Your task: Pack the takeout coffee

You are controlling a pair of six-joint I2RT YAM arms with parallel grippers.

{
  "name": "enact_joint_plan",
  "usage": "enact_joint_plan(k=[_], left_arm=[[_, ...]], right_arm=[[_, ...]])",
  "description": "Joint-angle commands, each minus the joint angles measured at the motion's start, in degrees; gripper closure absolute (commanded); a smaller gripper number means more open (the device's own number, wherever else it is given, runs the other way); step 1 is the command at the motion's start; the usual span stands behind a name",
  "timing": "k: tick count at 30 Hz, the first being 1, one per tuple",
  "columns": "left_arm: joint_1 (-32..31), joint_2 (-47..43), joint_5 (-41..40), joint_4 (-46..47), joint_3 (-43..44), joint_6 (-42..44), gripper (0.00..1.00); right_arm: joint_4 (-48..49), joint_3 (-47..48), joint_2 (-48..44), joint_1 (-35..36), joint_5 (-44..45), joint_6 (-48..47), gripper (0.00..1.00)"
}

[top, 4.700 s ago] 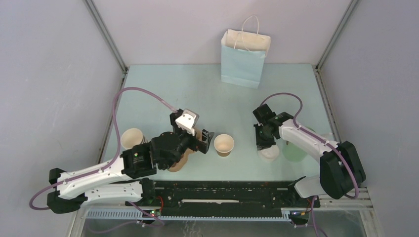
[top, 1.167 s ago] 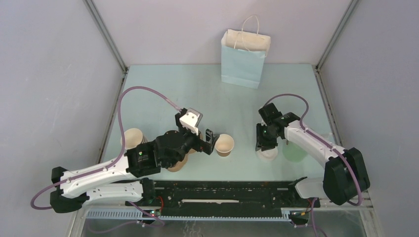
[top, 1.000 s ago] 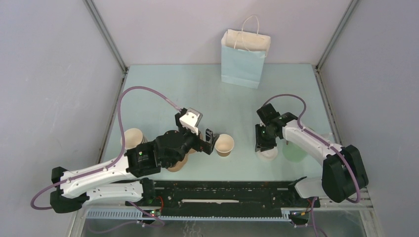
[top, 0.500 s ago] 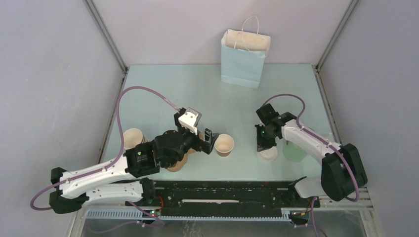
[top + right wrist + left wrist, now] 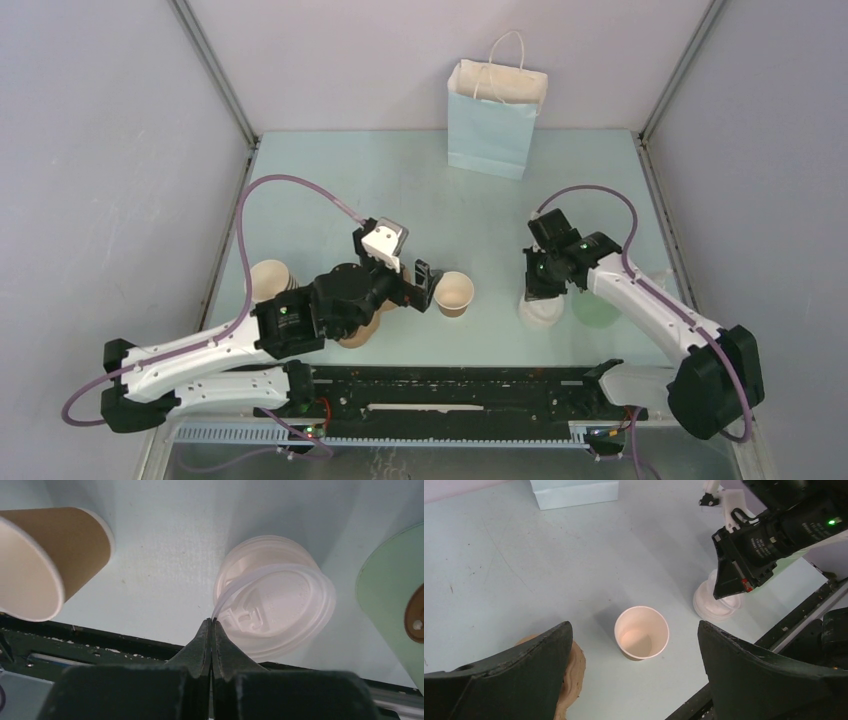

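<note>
The takeout coffee (image 5: 454,293) is a small brown paper cup with a pale rim, standing upright and empty on the table. In the left wrist view the cup (image 5: 641,632) sits ahead of my left gripper (image 5: 634,625), whose jaws stand wide open and apart from it. My left gripper (image 5: 422,285) is just left of the cup. My right gripper (image 5: 212,621) is shut on the rim of a white plastic lid (image 5: 280,605), which tilts off a stack of lids (image 5: 260,550). From above, my right gripper (image 5: 537,290) is right of the cup, over the lids (image 5: 540,312).
A pale blue paper bag (image 5: 495,120) stands at the back. A nested stack of brown cups (image 5: 268,280) is at the left, a brown pulp carrier (image 5: 360,330) lies under my left arm, and a pale green cup (image 5: 597,305) stands right of the lids. A black rail (image 5: 450,390) runs along the front.
My right gripper has closed onto the top lid's rim and its arm has shifted slightly right. The left arm and the cup have stayed where they were.
</note>
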Motion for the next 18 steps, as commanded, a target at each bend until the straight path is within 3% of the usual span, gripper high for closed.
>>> enact_joint_plan(k=[1, 5, 10, 15, 18], left_arm=[[1.4, -0.4, 0.4, 1.0, 2.7, -2.5, 0.0], [6.5, -2.8, 6.6, 1.8, 2.7, -7.0, 0.0], [15.1, -7.2, 20.5, 7.6, 2.8, -15.4, 0.0], [24.0, -7.8, 33.4, 14.3, 4.1, -31.2, 0.0], [25.8, -5.5, 40.1, 17.1, 6.3, -36.1, 0.0]], right_arm=[[-0.4, 5.1, -5.3, 0.6, -1.0, -1.6, 1.0], [5.4, 11.8, -11.7, 0.7, -16.6, -1.6, 1.0], [28.3, 14.6, -16.0, 0.8, -38.2, 12.4, 1.0], [49.7, 14.7, -14.8, 3.5, -43.6, 24.0, 1.0], [57.6, 14.6, -13.0, 4.9, -44.5, 27.7, 1.0]])
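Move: My right hand already pinches a lid by its rim, just over the lid stack, which is some 4 cm below and 1 cm to the right. The open left gripper I take it towards is about 22 cm left, 2 cm back and 20 cm higher; the cup stands level, 16 cm left. From my left hand, the held lid is roughly 24 cm right, 1 cm ahead and 21 cm down; the cup is 6 cm right, 3 cm ahead, 20 cm down. I whisk the pinched lid steeply up from its stack, about 30 cm, and some 13 cm left towards my left gripper, swinging the right wrist from pointing down to pointing left, fingers kept shut. My left hand, still wide open and empty, rises about 9 cm with a small shift left and forward, rolling some 35 degrees so its right side comes up. ##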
